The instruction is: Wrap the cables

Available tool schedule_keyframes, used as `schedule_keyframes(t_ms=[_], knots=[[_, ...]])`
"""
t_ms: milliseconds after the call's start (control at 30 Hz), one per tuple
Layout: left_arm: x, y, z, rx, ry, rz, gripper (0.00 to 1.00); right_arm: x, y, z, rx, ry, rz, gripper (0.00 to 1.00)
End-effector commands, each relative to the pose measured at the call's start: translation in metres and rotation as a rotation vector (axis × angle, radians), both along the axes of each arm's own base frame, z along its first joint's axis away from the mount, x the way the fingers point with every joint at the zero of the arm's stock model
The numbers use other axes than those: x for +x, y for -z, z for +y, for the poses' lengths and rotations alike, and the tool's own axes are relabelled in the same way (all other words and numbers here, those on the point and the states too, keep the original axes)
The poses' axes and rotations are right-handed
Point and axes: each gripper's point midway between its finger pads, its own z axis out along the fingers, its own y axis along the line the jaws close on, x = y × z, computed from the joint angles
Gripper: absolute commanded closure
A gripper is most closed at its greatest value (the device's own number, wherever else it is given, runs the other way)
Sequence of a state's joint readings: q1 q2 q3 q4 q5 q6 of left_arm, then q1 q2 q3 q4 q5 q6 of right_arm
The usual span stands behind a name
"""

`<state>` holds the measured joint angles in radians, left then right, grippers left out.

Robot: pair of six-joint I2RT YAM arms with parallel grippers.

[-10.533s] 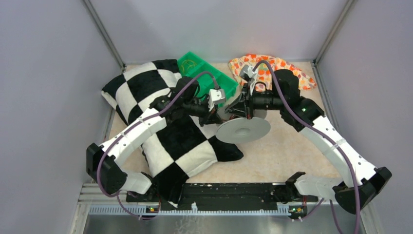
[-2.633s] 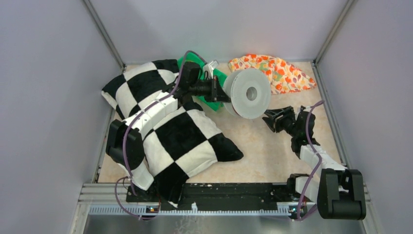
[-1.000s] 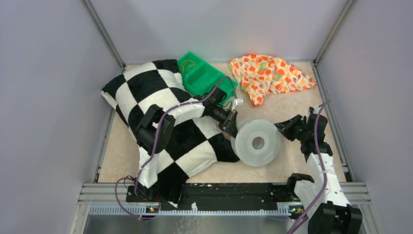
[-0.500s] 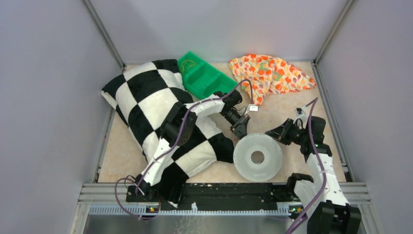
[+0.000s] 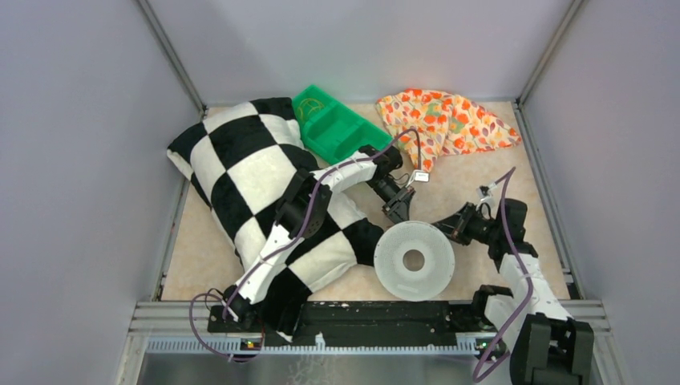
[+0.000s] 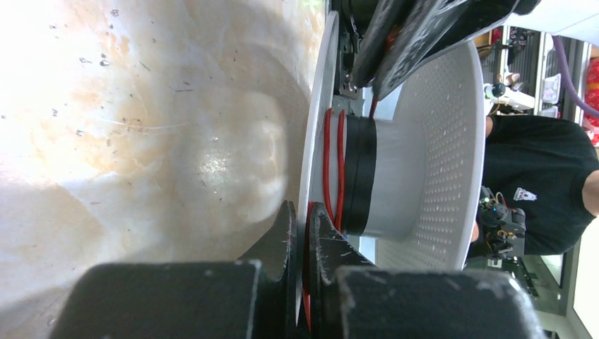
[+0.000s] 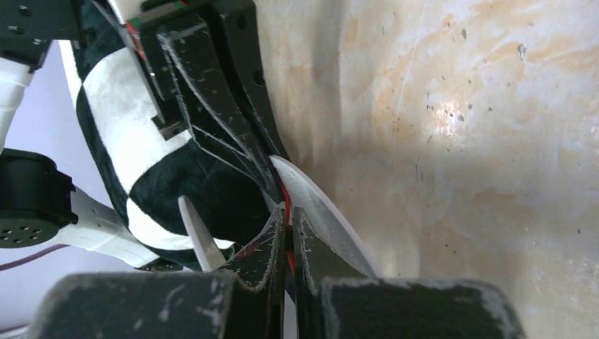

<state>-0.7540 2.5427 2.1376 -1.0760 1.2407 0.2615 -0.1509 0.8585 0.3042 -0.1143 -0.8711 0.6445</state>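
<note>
A white spool [image 5: 414,260] lies almost flat near the table's front edge. Its far rim is pinched by my left gripper [image 5: 398,210], and my right gripper [image 5: 455,228] is at its right rim. In the left wrist view, the left gripper [image 6: 302,212] is shut on the thin white flange [image 6: 319,106], with a strand of red cable against it. More turns of cable [image 6: 328,162] circle the light grey hub. In the right wrist view, the right gripper [image 7: 288,220] is shut on the red cable [image 7: 285,198] beside the flange edge [image 7: 321,208].
A black-and-white checkered pillow [image 5: 240,168] fills the left side, under the left arm. At the back are a green tray [image 5: 337,128] and a floral cloth [image 5: 445,120]. Grey walls close in three sides. A black rail [image 5: 361,314] runs along the front edge.
The spool has come down from a tilt to nearly flat and shifted toward the front. Both grippers moved with it and stayed shut.
</note>
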Motion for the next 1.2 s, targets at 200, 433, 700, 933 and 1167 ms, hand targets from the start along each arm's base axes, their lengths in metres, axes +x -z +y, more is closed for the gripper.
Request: schedule_keyframes(t_ms=[200,433,700,933,1167], knots=[[0.06,0.009,-0.031,-0.095,-0.083,-0.269,1.0,-0.021,0.015,0.024,0.104,-0.128,0.061,1.0],[0.077,0.02,-0.039,-0.049,-0.156,-0.306,0.92,-0.03,0.025,0.027,0.122,-0.145,0.085,1.0],[0.087,0.03,-0.034,-0.011,-0.201,-0.305,0.8,-0.034,0.031,0.027,0.11,-0.167,0.099,1.0],[0.095,0.027,-0.033,0.013,-0.234,-0.343,0.72,-0.033,0.033,0.026,0.106,-0.163,0.105,1.0],[0.097,0.02,-0.032,0.006,-0.244,-0.367,0.6,-0.034,0.034,0.027,0.105,-0.163,0.104,1.0]])
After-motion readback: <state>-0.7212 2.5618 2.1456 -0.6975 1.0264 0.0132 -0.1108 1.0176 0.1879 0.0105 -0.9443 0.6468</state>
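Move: The left fingers already pinch the red cable and the lower flange's rim on the white spool, whose middle lies about 9 cm back, 2 cm to the right and 2 cm higher. From the left hand, the green tray is some 27 cm ahead and 17 cm left, the floral cloth 29 cm ahead and 12 cm right. From the right fingers, shut on the cable, the spool's middle is about 8 cm back, 4 cm left, near level. The left hand eases its pinch on the flange rim and cable, its fingers opening from nearly shut to about a third while it slides roughly 7 cm forward, a little down and to the right, turning some 10 degrees counter-clockwise and tipping its fingertips more steeply down, with the cable still between them. The right hand stays shut on its stretch of red cable and sinks about 4 cm between the flanges, then draws back some 3 cm and slightly left, guiding the cable low beside the turns on the core. ##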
